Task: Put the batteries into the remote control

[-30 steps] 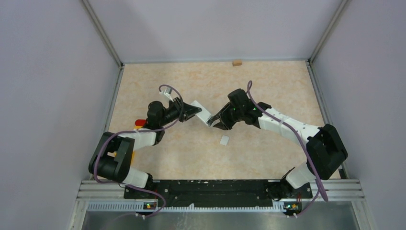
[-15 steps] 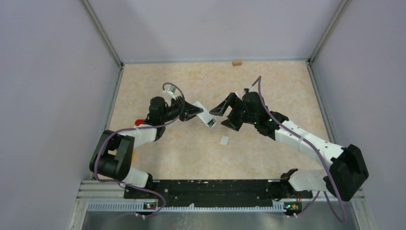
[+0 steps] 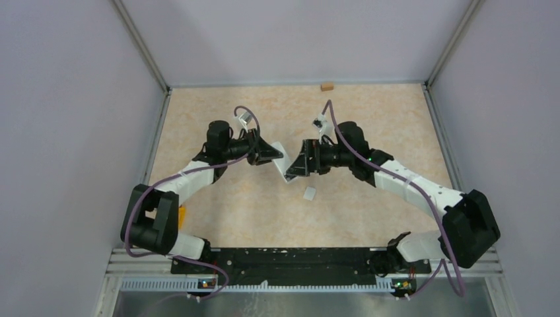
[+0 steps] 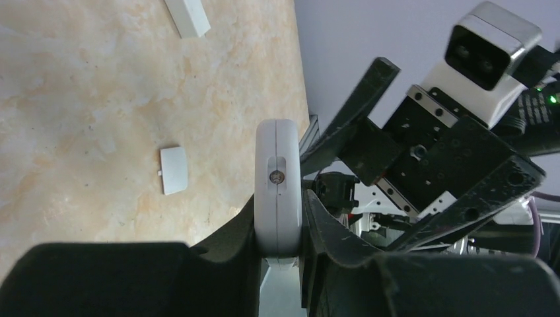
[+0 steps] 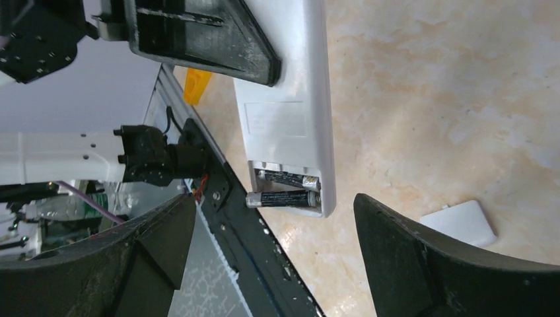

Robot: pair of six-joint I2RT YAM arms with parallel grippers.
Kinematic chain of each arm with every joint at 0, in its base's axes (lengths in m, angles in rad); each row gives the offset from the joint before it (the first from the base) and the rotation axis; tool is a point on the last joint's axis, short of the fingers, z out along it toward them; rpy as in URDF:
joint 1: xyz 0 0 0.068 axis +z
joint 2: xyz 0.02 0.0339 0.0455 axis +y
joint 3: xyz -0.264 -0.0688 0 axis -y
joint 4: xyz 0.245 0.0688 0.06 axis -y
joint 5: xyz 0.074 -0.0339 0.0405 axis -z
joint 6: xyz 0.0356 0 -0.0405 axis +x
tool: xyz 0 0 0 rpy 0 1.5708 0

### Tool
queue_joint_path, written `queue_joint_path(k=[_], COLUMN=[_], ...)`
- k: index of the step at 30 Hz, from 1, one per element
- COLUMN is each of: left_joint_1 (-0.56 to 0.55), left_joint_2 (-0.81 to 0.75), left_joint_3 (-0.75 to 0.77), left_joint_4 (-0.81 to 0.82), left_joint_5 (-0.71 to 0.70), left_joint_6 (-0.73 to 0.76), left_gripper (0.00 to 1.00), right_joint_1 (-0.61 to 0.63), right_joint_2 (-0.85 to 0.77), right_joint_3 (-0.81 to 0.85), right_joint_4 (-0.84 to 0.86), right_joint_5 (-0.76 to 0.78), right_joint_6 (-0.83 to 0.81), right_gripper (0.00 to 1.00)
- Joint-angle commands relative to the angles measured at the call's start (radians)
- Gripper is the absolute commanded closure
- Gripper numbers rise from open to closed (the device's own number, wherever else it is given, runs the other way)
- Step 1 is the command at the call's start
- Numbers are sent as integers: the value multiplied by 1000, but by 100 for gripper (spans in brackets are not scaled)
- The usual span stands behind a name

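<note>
My left gripper (image 3: 267, 153) is shut on a white remote control (image 3: 280, 160), held off the table and seen edge-on between its fingers (image 4: 279, 208). In the right wrist view the remote control (image 5: 290, 99) shows its open back compartment. Two dark batteries (image 5: 284, 198) lie side by side in it, and the lower one pokes out slightly at one end. My right gripper (image 3: 297, 164) stands wide open just beside that end of the remote. Its fingers (image 5: 422, 257) straddle the compartment without touching it, and nothing is held.
The white battery cover (image 3: 308, 193) lies on the table below the remote, also seen as the cover (image 4: 174, 170) from the left wrist. A white bar-shaped piece (image 4: 188, 16) lies farther off. A small brown block (image 3: 326, 86) sits by the back wall, an orange object (image 3: 181, 214) near the left arm.
My right gripper went from nearly shut at the remote's end to wide open and backed off a little. My left gripper carried the remote slightly to the right and toward the front and turned it.
</note>
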Motion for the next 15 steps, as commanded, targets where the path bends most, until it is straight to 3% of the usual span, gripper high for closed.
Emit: queue_joint_path(k=[1,7,12,15], left_joint_1=[0,0,-1,-1], left_joint_2=[-46,-50,-64,-67], left_joint_3=[40,40,33,31], left_joint_4=[-45,-52,-46,-52], left_joint_5=[62,67,68,68], left_joint_6=[43,42,38,38], left_gripper=[100,100,100,100], right_joint_1=[24,54,55,56], right_joint_2=[47,69,92,101], right_joint_3=[25,12,-1,-4], right_joint_4=[75,104,163,174], right_joint_5=[-156,-158,-196,-206], right_joint_6=[-63,-45,-24,-26], right_gripper=[9,10,37,40])
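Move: The loose battery lying askew at the open end of the remote's compartment is roughly 3 cm to the right gripper's left, 2 cm back and 4 cm below it. The battery cover lies on the table about 5 cm back, 6 cm to the right and 15 cm below that gripper; the slim white remote is 13 cm ahead and 13 cm right, equally low. From the left gripper, the loose battery is some 5 cm back, 2 cm right and 5 cm down. Bring the open right gripper about 4 cm back, left and down to the loose battery at the remote's end, turning it some 10 degrees counter-clockwise, and begin closing the fingers around that end, to roughly two thirds of their gap. With the left gripper keep pinching the remote, easing it back a little under 2 cm. ##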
